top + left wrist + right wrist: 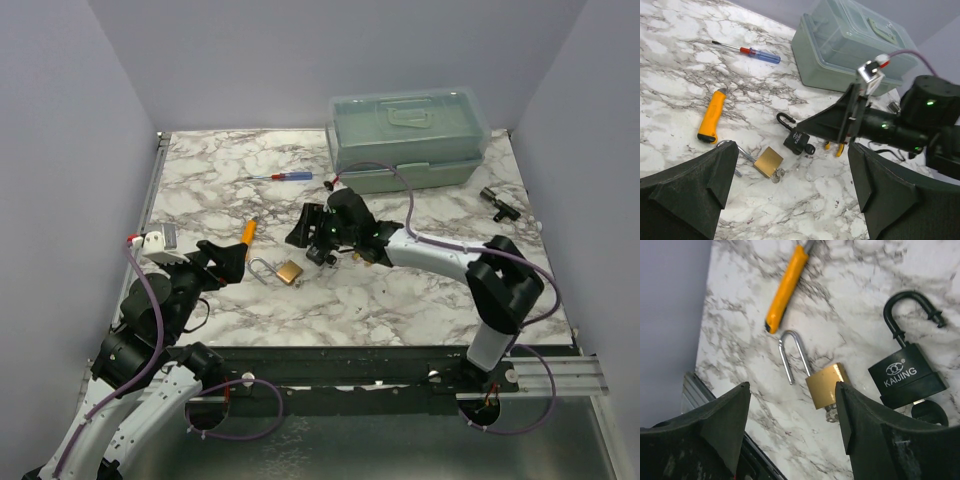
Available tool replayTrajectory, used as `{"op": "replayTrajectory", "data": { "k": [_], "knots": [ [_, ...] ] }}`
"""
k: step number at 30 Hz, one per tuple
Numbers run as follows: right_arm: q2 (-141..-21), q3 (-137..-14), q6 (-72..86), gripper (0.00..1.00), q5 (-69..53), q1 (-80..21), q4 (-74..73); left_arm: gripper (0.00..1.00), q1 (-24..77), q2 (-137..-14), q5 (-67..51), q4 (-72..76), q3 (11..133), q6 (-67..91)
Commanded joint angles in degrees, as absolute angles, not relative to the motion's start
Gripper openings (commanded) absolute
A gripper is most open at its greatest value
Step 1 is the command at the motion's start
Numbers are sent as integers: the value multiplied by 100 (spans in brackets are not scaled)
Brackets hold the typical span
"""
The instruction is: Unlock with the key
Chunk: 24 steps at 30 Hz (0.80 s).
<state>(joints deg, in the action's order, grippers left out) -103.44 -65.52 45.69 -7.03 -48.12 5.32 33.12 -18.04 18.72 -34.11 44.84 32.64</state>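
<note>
A brass padlock [290, 271] [768, 161] [827, 384] lies on the marble table [400, 290] with its silver shackle swung open. The key [776, 175] [831, 411], a tiny silver bunch, sits at the lock's bottom end. Just to its right lies a black padlock [799, 140] [907, 374], its shackle open and a black-headed key in its base. My right gripper [305, 232] [792, 405] hovers over both locks, open, nothing between its fingers. My left gripper [228, 262] [792, 165] stands open just left of the brass lock, holding nothing.
An orange-handled tool [248, 232] [710, 117] [785, 287] lies left of the locks. A red-and-blue screwdriver [285, 177] [752, 52] lies further back. A green plastic box [405, 140] [850, 45] stands at the back right. Yellow pliers handles [840, 148] peek from under the right gripper.
</note>
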Motion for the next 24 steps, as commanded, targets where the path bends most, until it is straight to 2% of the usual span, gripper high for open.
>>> {"op": "replayTrajectory", "data": {
  "k": [1,8,9,10,11,19,24],
  "knots": [
    [-9432,-6760,3796,74,252,-4790,10,99,3287,-1823,1970,-3463,4421,3186],
    [-8139,-6286,3224,87,1035,-4790,-103,99,3262,-1900,2000,-3463,4403,3211],
    [-7954,-6193,3161,90,1124,-4790,-140,99,3261,-1907,2011,-3463,4396,3223],
    [-7774,-6066,3114,98,1230,-4790,-154,99,3261,-1912,2015,-3455,4390,3225],
    [-7599,-5921,3104,99,1351,-4790,-151,99,3261,-1924,2021,-3454,4386,3233],
    [-5956,-4176,3391,100,1956,-4792,383,99,3261,-2059,2004,-3414,4359,3217],
    [-5443,-3725,4255,100,2283,-4790,-314,99,3252,-2094,2010,-3417,4351,3218]
  ]
}}
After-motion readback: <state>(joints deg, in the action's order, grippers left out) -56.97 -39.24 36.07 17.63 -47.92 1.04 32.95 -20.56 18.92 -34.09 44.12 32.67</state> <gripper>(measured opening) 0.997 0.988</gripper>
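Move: The brass padlock, already open, lies roughly 2 cm back from the empty right hand, 5 cm to its left and 8 cm below. At that same depth are the black padlock, about 3 cm ahead and 2 cm right of the hand, and the pliers, some 5 cm ahead and 14 cm right. From the idle left hand the brass padlock is about 10 cm ahead, 11 cm to the right and 27 cm below. Touching nothing, the right hand heads up and away from both padlocks: it climbs about 16 cm while swinging right, then carries on right and slightly back as it sinks some 5 cm, ending high on the near side of the pliers. The part-open fingers spread fully; the wrist tips them up and turns clockwise. ##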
